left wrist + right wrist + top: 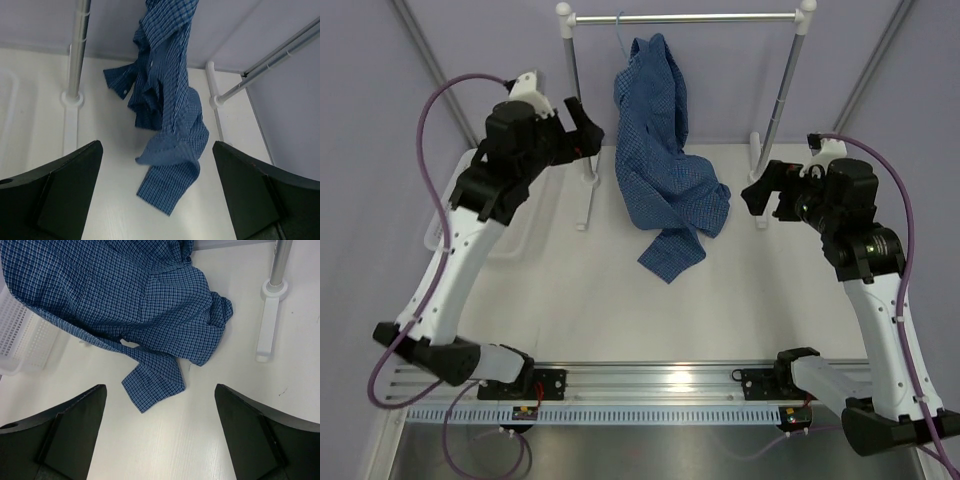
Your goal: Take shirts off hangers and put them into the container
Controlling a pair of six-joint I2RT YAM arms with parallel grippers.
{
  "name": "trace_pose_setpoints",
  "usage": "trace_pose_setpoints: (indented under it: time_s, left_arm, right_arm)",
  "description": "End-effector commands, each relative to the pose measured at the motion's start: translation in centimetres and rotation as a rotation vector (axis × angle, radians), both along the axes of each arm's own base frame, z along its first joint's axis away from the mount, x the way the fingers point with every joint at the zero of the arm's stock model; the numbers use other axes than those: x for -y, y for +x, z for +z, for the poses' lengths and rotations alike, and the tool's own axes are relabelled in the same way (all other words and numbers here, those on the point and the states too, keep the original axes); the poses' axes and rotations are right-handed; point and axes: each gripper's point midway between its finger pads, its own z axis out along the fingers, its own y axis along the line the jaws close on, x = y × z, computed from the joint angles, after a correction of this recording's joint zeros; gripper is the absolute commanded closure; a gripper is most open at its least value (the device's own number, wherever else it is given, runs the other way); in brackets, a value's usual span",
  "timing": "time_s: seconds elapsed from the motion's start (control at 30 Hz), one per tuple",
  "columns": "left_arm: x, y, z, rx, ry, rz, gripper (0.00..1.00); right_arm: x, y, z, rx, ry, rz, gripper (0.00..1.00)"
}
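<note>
A blue checked shirt (660, 150) hangs from the light-blue wire hanger; only the hanger's hook (620, 20) shows, on the rail. The shirt's lower part and one sleeve trail onto the white table. My left gripper (585, 128) hovers open just left of the shirt, nothing between its fingers. My right gripper (760, 190) hovers open to the shirt's right, also empty. In the left wrist view the shirt (165, 110) drapes ahead of the open gripper (157, 147). The right wrist view has the sleeve cuff of the shirt (125, 300) ahead of the open gripper (160, 390). The white mesh container (15, 335) stands to the left of the shirt; its rim (433, 230) is partly hidden under my left arm.
A white-and-metal clothes rail (685, 17) spans the back of the table on two posts, with feet at left (588, 190) and right (760, 215). The right post's foot (267, 315) lies close to the shirt. Grey walls enclose the table on three sides.
</note>
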Motion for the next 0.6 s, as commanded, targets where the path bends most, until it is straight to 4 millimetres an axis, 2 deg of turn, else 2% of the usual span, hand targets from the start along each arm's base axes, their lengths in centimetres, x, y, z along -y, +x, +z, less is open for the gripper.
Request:
trace_pose_setpoints:
  time_s: [0.0, 0.03, 0.07, 0.1, 0.13, 0.17, 0.2, 0.27, 0.37, 0.5, 0.53, 0.57]
  left_arm:
    - [3.4, 6.0, 1.9, 0.066, 0.003, -0.044, 0.01]
    - [3.8, 6.9, 3.8, 0.108, -0.007, -0.047, 0.02]
    - [4.3, 8.0, 3.7, 0.106, -0.003, -0.049, 0.04]
    - [5.5, 10.0, 1.8, 0.068, 0.012, -0.065, 0.04]
    - [6.0, 10.6, 3.0, 0.096, 0.001, -0.076, 0.06]
    - [6.4, 11.3, 2.8, 0.093, -0.001, -0.082, 0.07]
    - [7.2, 12.4, 1.3, 0.066, 0.006, -0.095, 0.08]
    - [7.5, 13.3, 1.6, 0.082, 0.011, -0.098, 0.10]
    - [9.0, 14.2, 0.3, 0.083, 0.023, -0.161, 0.18]
    - [9.8, 14.7, -0.6, 0.094, 0.045, -0.197, 0.35]
    - [9.9, 14.8, -0.6, 0.101, 0.050, -0.202, 0.45]
    - [10.2, 14.9, -0.6, 0.116, 0.058, -0.212, 0.50]
  right_arm:
    - [-0.6, -1.8, 0.3, 0.023, 0.029, 0.032, 0.00]
    - [-0.5, -2.2, 0.2, 0.024, 0.033, 0.031, 0.01]
    - [-0.4, -3.0, -0.1, 0.026, 0.039, 0.032, 0.01]
    - [-0.4, -3.4, -0.4, 0.022, 0.046, 0.031, 0.01]
    - [-0.4, -4.2, -0.7, 0.024, 0.053, 0.035, 0.00]
    - [-0.4, -4.6, -0.8, 0.026, 0.057, 0.037, 0.01]
    - [-0.4, -5.1, -1.0, 0.017, 0.060, 0.041, 0.01]
    - [-0.4, -6.1, -1.3, 0.017, 0.068, 0.049, 0.00]
    - [-0.1, -7.1, -2.0, 0.007, 0.062, 0.042, 0.01]
    - [0.4, -7.7, -2.6, -0.004, 0.045, 0.026, 0.00]
    - [0.4, -7.9, -2.6, -0.003, 0.042, 0.025, 0.00]
    - [0.5, -7.9, -2.8, -0.009, 0.040, 0.024, 0.00]
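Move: The upper, hanging part of the shirt is about 17 cm ahead of the left hand, 10 cm to its right and some 6 cm lower. The rack's left post stands about 17 cm straight ahead at hand height. The container sits roughly 30 cm to this hand's left, 10 cm ahead and 35 cm below. From the right hand that part of the shirt is about 21 cm ahead and 29 cm to the left, level in height. Reaching quickly forward and to the right past the rack's left post, the left hand travels about 15 cm out and 9 cm across to the hanging shirt, sinking some 5 cm late in the reach. It turns slightly clockwise while its fingers close to about half open around the shirt's upper left edge. The right hand, still wide open, backs about 7 cm away from the shirt. ##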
